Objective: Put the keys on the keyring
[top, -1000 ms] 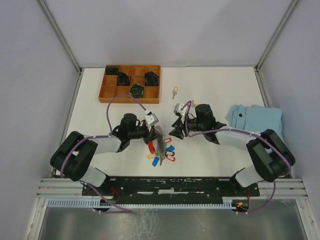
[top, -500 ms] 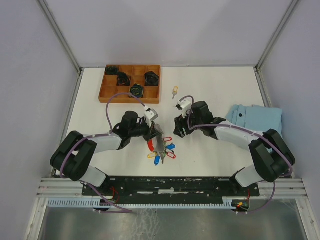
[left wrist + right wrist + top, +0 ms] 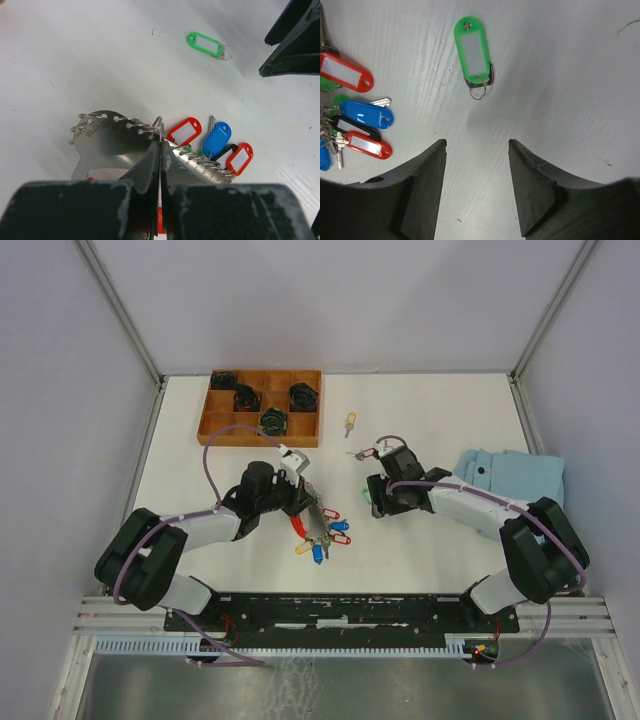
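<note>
The keyring (image 3: 125, 137) is a grey metal band with small rings, and red, blue and green tags (image 3: 217, 140) fan out from it on the table. My left gripper (image 3: 160, 142) is shut on it, with a red strap showing between the jaws. From above, the bunch (image 3: 320, 532) lies just right of the left gripper (image 3: 305, 505). A green-tagged key (image 3: 472, 50) lies loose on the table ahead of my open right gripper (image 3: 477, 145), which holds nothing. This green key (image 3: 205, 44) also shows in the left wrist view. A yellow-tagged key (image 3: 350, 421) and a red-tagged key (image 3: 365, 452) lie farther back.
A wooden compartment tray (image 3: 215, 425) holding black round objects stands at the back left. A folded light-blue cloth (image 3: 510, 480) lies at the right, beside the right arm. White walls and a metal frame enclose the table.
My right gripper has drawn back to the right, away from the keyring. The left gripper has turned slightly, and the bunch has shifted a little with it.
</note>
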{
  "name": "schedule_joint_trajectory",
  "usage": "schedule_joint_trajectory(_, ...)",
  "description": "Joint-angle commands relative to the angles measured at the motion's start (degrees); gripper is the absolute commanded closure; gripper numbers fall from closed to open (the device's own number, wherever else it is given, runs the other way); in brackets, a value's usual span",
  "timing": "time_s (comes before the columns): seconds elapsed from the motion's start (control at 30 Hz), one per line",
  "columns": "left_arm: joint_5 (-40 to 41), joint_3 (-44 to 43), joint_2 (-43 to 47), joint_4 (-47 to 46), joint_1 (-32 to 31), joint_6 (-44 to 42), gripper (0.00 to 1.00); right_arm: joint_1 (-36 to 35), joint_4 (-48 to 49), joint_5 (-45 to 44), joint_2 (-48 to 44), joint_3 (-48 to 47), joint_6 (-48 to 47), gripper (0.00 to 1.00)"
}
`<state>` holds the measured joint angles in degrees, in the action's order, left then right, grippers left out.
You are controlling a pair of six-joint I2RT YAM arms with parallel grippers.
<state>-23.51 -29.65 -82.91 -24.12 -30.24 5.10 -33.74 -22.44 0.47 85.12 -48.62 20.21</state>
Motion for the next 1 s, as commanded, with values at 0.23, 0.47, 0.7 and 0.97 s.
schedule_joint_trajectory(0.23, 5.39, -1.29, 3.26, -1.53, 0.14, 3.13, 0.97, 1.42, 5.99, -2.83, 6.66, -3.02, 9.96, 0.49)
schedule_joint_trajectory(0.47, 4.88, -1.51, 2.68, -1.37, 0.15, 2.37, 0.97, 2.86, 8.41, -1.32, 9.28, -3.70, 12.99, 0.57)
schedule_joint_trajectory(0.7, 5.53, -1.79, 2.41, -1.02, 0.11, 2.09, 0.97, 3.82, 10.13, -0.41, 10.11, -3.59, 15.12, 0.64)
schedule_joint_trajectory(0.97, 5.31, -2.38, 1.55, -0.49, 0.18, 1.86, 0.97, 4.30, 9.99, 1.17, 10.16, -3.51, 15.55, 0.77)
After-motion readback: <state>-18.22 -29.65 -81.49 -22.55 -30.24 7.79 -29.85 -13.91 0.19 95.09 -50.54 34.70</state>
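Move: Just ahead of the open right hand, the loose green-tagged key lies flat some 6 cm forward, 2 cm to the left and 4 cm below, its small ring at the end nearer the hand. The blue tag on the held keyring is about 9 cm left of this hand, level with it, 3 cm lower; the loose red tag lies about 17 cm ahead and 2 cm left. From the left hand, the green tag is about 4 cm forward, 13 cm right and 6 cm down. Dropping about 3 cm first and then sliding forward some 4 cm close over the table, the right hand brings its tips around the small ring of the green-tagged key. Meanwhile it turns about 15 degrees clockwise and narrows its fingers from well open to roughly a quarter, not yet shut. The left hand keeps its pinch on the keyring. ##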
